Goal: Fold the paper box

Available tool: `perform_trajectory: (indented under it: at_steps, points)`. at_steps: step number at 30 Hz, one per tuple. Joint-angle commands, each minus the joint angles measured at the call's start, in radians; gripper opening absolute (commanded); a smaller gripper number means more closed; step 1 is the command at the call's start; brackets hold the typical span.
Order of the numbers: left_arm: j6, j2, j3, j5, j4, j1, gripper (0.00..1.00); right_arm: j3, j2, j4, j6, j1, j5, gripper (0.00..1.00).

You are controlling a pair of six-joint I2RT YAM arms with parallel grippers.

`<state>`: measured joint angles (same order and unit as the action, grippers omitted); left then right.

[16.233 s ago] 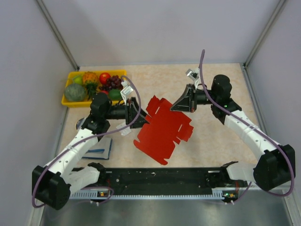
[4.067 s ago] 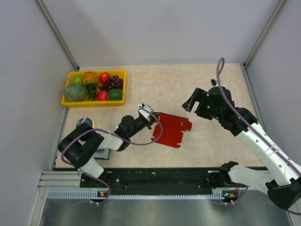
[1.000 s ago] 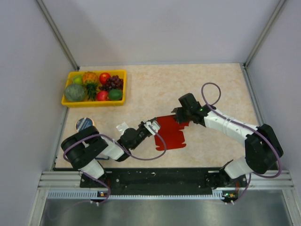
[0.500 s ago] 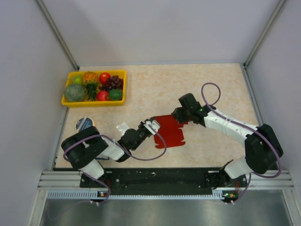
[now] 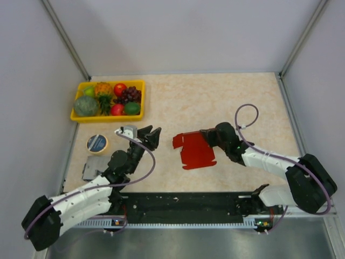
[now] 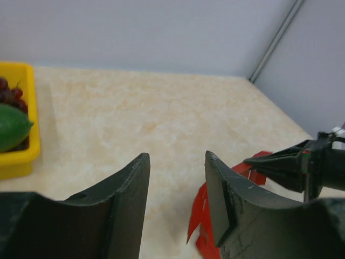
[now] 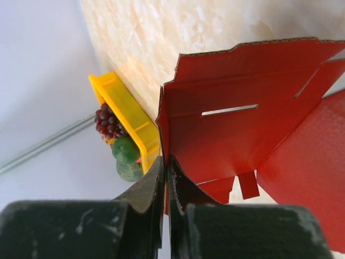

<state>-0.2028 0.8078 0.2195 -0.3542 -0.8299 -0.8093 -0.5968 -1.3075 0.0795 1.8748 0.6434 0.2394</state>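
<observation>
The paper box (image 5: 195, 152) is a bright red cardboard sheet, partly folded, in the middle of the table. One panel stands up from the table. My right gripper (image 5: 207, 135) is shut on the box's upright edge at its far right corner. In the right wrist view the shut gripper (image 7: 165, 160) pinches that red edge, and the box's slotted panel (image 7: 242, 135) spreads beyond it. My left gripper (image 5: 151, 134) is open and apart from the box, to its left. In the left wrist view nothing sits between its fingers (image 6: 177, 159), and the red box (image 6: 200, 213) shows behind the right one.
A yellow tray (image 5: 79, 116) holding fruit stands at the back left. A round tin (image 5: 97, 143) and a flat grey item (image 5: 92, 168) lie near the left wall. Grey walls close in three sides; a black rail (image 5: 183, 202) runs along the near edge.
My left gripper has opened, let go of the box and drawn back to the left. My right gripper has come down to the box's edge and shifted slightly nearer, raising a panel.
</observation>
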Motion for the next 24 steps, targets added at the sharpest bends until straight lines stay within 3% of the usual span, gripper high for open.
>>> perform_trajectory:
  at_steps: [1,7,12,16,20,24]
  points:
    - [-0.254,0.007,0.034,0.105,0.324,0.172,0.49,0.054,0.057,0.250,-0.179,0.007,0.080,0.00]
    - [-0.213,0.215,0.095,0.264,0.213,0.231,0.47,0.120,0.039,0.549,-0.358,0.010,0.098,0.00]
    - [-0.110,0.434,0.172,0.348,0.125,0.237,0.33,0.186,-0.056,0.738,-0.374,0.010,0.072,0.00]
    - [-0.043,0.546,0.155,0.325,-0.065,0.237,0.33,0.195,-0.075,0.744,-0.405,0.004,0.052,0.00]
    - [-0.001,0.623,0.250,0.355,0.023,0.237,0.29,0.173,-0.082,0.691,-0.445,0.002,0.051,0.00]
    - [0.003,0.680,0.267,0.506,-0.044,0.237,0.27,0.151,-0.116,0.675,-0.483,-0.011,0.040,0.00]
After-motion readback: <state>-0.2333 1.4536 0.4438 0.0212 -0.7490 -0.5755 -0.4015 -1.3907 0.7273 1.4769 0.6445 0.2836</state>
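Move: The left hand is free. The red side flap at the left end of the raised panel lies about 7 cm ahead, 9 cm to its right and 17 cm below. The raised panel's middle is some 8 cm ahead and 17 cm right, 15 cm below; the box base is 3 cm ahead and 18 cm right, 21 cm below. The right hand already grips the panel's upper edge; from it the flap lies about 12 cm left, 3 cm back and 5 cm lower. The right fingers keep their pinch on the raised panel's upper edge, tipping upward about 25 degrees as that hand rises 4–5 cm and sinks partway back. Meanwhile the left hand drops about 14 cm and goes 7 cm forward, swinging first left, then right towards the side flap, tilting its fingers down and narrowing them to a half-closed gap short of the flap. ##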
